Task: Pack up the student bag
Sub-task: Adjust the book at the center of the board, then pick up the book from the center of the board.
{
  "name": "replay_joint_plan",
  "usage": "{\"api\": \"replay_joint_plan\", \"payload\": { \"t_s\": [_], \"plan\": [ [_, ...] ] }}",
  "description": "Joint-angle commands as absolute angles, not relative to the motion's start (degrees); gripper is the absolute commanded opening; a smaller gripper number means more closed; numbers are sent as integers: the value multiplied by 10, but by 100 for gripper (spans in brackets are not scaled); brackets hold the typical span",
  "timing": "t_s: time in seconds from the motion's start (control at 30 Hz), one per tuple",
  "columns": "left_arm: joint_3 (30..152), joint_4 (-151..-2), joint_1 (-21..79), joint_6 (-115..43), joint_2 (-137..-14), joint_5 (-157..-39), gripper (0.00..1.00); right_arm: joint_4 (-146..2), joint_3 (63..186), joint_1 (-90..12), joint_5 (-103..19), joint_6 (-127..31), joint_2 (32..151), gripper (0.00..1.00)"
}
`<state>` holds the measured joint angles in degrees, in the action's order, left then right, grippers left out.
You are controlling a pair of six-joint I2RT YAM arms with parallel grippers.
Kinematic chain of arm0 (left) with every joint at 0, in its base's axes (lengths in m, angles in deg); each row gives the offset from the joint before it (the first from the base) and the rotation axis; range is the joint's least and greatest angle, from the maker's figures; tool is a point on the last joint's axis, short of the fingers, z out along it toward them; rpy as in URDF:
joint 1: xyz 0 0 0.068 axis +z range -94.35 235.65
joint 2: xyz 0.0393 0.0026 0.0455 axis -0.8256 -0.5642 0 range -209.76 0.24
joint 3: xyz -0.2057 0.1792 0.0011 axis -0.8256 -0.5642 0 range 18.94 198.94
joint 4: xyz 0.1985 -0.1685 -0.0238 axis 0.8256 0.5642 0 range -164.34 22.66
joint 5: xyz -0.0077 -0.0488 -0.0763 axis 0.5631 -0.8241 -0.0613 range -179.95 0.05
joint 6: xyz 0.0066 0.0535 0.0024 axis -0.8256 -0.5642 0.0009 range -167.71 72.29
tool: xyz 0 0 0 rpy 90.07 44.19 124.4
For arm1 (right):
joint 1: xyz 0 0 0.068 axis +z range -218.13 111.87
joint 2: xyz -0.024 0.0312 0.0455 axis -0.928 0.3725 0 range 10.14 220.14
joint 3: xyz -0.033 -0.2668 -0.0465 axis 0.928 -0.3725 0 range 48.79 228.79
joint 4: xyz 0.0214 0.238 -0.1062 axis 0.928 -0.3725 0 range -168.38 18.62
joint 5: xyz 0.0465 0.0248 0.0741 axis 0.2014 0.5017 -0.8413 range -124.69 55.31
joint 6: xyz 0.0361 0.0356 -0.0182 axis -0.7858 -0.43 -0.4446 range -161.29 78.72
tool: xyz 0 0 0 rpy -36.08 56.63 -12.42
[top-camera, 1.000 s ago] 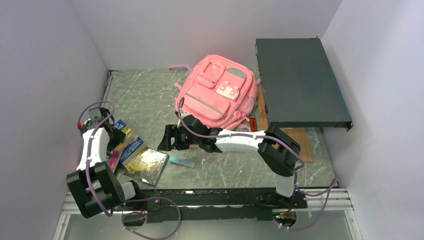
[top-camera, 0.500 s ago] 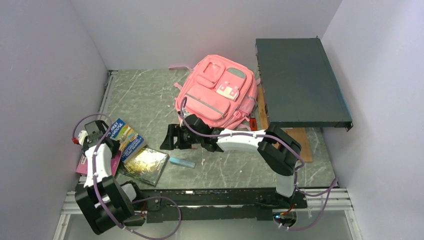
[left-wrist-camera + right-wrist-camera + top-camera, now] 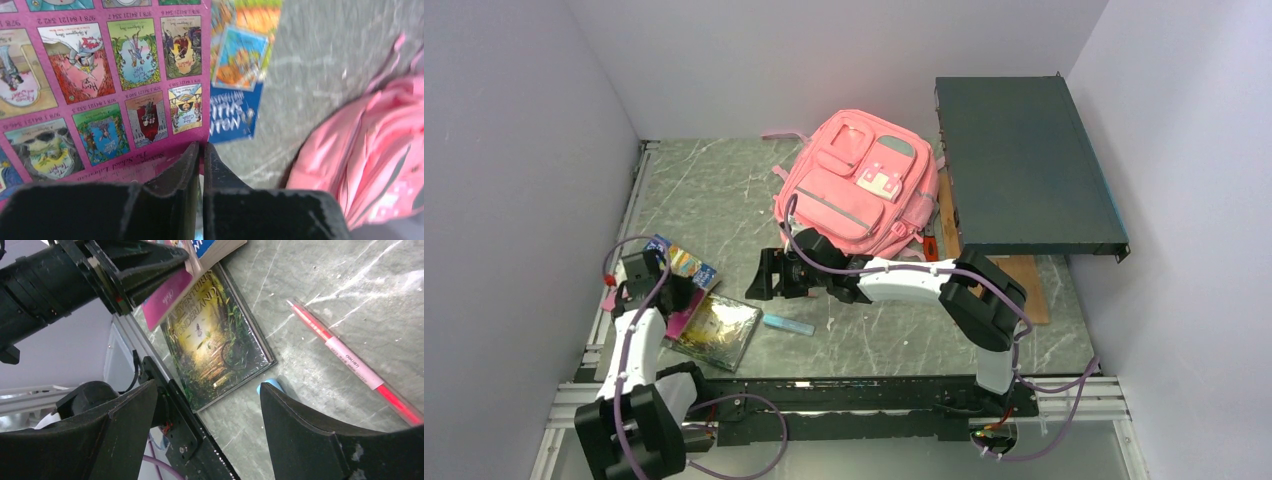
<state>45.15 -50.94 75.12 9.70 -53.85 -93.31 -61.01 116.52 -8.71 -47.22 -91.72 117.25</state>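
The student bag (image 3: 859, 190), pink with grey trim, lies flat at the back centre of the table; its edge shows in the left wrist view (image 3: 370, 150). My left gripper (image 3: 667, 292) (image 3: 201, 148) is shut on the corner of a thin magenta book (image 3: 100, 90) (image 3: 167, 297) with small cover pictures on it. That corner is raised over a blue book (image 3: 679, 262) (image 3: 235, 95). My right gripper (image 3: 759, 276) (image 3: 209, 390) hangs open above a dark Wonderland book (image 3: 719, 330) (image 3: 215, 345), with nothing between its fingers.
A red pen (image 3: 350, 360) and a blue marker (image 3: 789, 325) (image 3: 270, 386) lie on the marble table beside the Wonderland book. A dark grey box (image 3: 1024, 165) on a brown board (image 3: 1019, 285) fills the back right. Walls stand close on the left and right.
My left gripper has shut from open onto the magenta book. The left arm has moved a little to the right. My right arm has hardly moved.
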Motion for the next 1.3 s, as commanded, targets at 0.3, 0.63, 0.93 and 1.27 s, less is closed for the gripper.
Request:
{"api": "replay_joint_plan", "payload": {
  "t_s": [0.3, 0.63, 0.93, 1.27],
  "plan": [
    [509, -351, 645, -21, -482, -993, 17, -586, 1194, -131, -548, -876, 1169, 78],
    [636, -312, 646, -215, -395, -983, 88, -554, 1279, -122, -633, -848, 1254, 78],
    [685, -335, 635, -332, -324, -936, 100, -472, 1318, -96, -685, -929, 1341, 72],
    [622, -393, 618, -333, -255, -939, 100, -390, 1340, -87, -715, -1022, 1420, 73]
  ]
}}
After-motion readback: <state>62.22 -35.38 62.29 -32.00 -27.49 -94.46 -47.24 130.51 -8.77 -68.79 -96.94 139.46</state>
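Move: The pink book is pinched by the left hand near its edge, its middle about 5 cm left and 4 cm back of that hand. The Alice book it is carried onto lies some 10 cm back, 6 cm right and 5 cm below; the Treehouse book is about 4 cm ahead, straight in line, 4 cm down. From the right hand the pink book's middle is roughly 20 cm left, 2 cm back, 7 cm below; the Alice book 10 cm left, 7 cm back, 11 cm down; the blue marker 5 cm right, 6 cm back, 11 cm down. The pink book is drawn about 7 cm to the right, 4 cm back and slightly down over the stack by the left hand, which lets go, opens wide and rises some 17 cm, tilting up and turning clockwise. The right hand, fingers staying open, eases a little forward, then swings about 8 cm left, back and down until its fingers come close around the book's right-hand corner. ##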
